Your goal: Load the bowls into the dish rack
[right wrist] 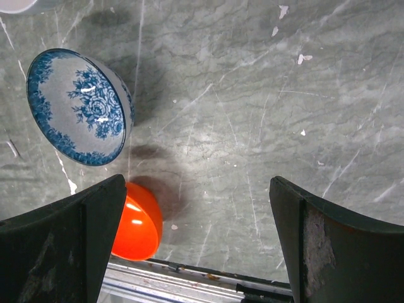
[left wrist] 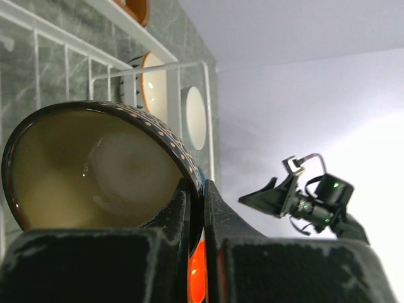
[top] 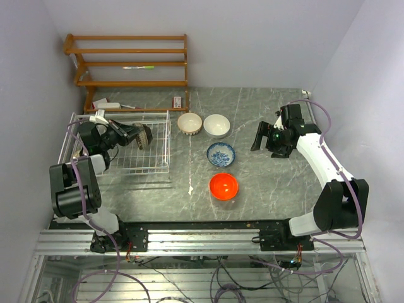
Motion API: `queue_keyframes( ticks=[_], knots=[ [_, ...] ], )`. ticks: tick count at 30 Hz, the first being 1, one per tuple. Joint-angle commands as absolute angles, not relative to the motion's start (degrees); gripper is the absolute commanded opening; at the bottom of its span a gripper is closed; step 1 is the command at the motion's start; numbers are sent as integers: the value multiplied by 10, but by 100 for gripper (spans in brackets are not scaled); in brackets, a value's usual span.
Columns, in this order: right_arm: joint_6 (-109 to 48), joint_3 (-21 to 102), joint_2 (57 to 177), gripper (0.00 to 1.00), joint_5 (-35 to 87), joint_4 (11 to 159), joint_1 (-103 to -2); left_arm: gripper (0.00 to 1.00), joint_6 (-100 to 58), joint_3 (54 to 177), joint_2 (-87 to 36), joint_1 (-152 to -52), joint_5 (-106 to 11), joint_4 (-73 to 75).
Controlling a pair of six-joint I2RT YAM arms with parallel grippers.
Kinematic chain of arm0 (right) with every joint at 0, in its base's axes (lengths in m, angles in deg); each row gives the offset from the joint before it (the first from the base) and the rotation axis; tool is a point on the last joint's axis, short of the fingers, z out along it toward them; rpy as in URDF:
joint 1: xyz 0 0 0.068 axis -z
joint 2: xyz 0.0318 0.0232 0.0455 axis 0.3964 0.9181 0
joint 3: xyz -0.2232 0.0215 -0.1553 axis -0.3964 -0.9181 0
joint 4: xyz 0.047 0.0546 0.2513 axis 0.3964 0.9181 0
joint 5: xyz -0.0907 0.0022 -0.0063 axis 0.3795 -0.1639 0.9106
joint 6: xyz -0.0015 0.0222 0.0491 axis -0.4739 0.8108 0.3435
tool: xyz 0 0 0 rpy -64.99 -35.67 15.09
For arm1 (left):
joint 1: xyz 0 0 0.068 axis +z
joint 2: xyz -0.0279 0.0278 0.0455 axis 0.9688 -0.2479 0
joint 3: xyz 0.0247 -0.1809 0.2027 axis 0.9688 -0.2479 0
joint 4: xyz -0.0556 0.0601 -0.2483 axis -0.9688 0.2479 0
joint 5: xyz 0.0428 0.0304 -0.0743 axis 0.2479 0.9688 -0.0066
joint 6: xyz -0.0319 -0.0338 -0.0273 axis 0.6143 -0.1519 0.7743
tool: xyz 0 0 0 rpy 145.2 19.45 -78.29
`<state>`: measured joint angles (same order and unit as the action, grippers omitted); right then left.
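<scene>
My left gripper [top: 134, 134] is shut on the rim of a brownish-tan bowl [top: 144, 136], holding it on its side above the white wire dish rack [top: 120, 165]. In the left wrist view the bowl [left wrist: 95, 170] shows a tan inside and a dark dotted rim pinched at the gripper [left wrist: 203, 186]. On the table stand a cream bowl with a brown rim [top: 189, 123], a white bowl [top: 216, 125], a blue-and-white bowl [top: 221, 154] and an orange-red bowl [top: 223, 185]. My right gripper [top: 260, 137] hangs open to their right. Its wrist view shows the blue-and-white bowl [right wrist: 79, 107] and the orange-red bowl [right wrist: 139, 221].
A wooden slatted shelf [top: 129, 63] stands at the back left behind the rack. The rack's wire wall [left wrist: 158, 66] crosses the left wrist view, with the cream bowl [left wrist: 154, 88] and the white bowl [left wrist: 197, 126] beyond it. A metal rail [top: 202, 240] runs along the near edge.
</scene>
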<state>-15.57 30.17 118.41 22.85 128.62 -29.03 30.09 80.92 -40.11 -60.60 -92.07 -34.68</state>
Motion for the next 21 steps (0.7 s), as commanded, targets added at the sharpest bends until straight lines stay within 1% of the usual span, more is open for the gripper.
queue_keyframes(
  ticks=[1,8,15,18,21],
  knots=[
    [-156,321,1190,96,230,1283,-286,7,431,829,-425,-615,-904,-504],
    [-154,316,1187,96,233,1283,-287,7,474,857,-516,-663,-868,-584],
    [-150,308,1183,96,238,1280,-287,7,572,867,-606,-676,-841,-740],
    [-150,306,1184,96,240,1278,-286,7,570,862,-617,-676,-841,-739],
    [-149,303,1185,96,241,1276,-287,7,526,856,-607,-675,-847,-673]
  ],
)
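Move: The left gripper already holds the brown bowl by its rim over the right half of the dish rack; the rack's far right corner is about 6 cm ahead of it, 9 cm to its right and some 6 cm lower. Outside the rack, the patterned cream bowl stands about 3 cm ahead and 17 cm to the right, the white bowl 2 cm ahead and 28 cm to the right. From the idle right gripper the same corner is about 10 cm ahead and 32 cm left. Bring the left gripper about 6 cm forward and some 3 cm to the right, towards the rack's far right corner, ending at the height it started from. Keep the rim pinched, and roll the wrist some 15 degrees on the way, left side down, so that the fingertips come up to nearly level and the bowl tips with them. ##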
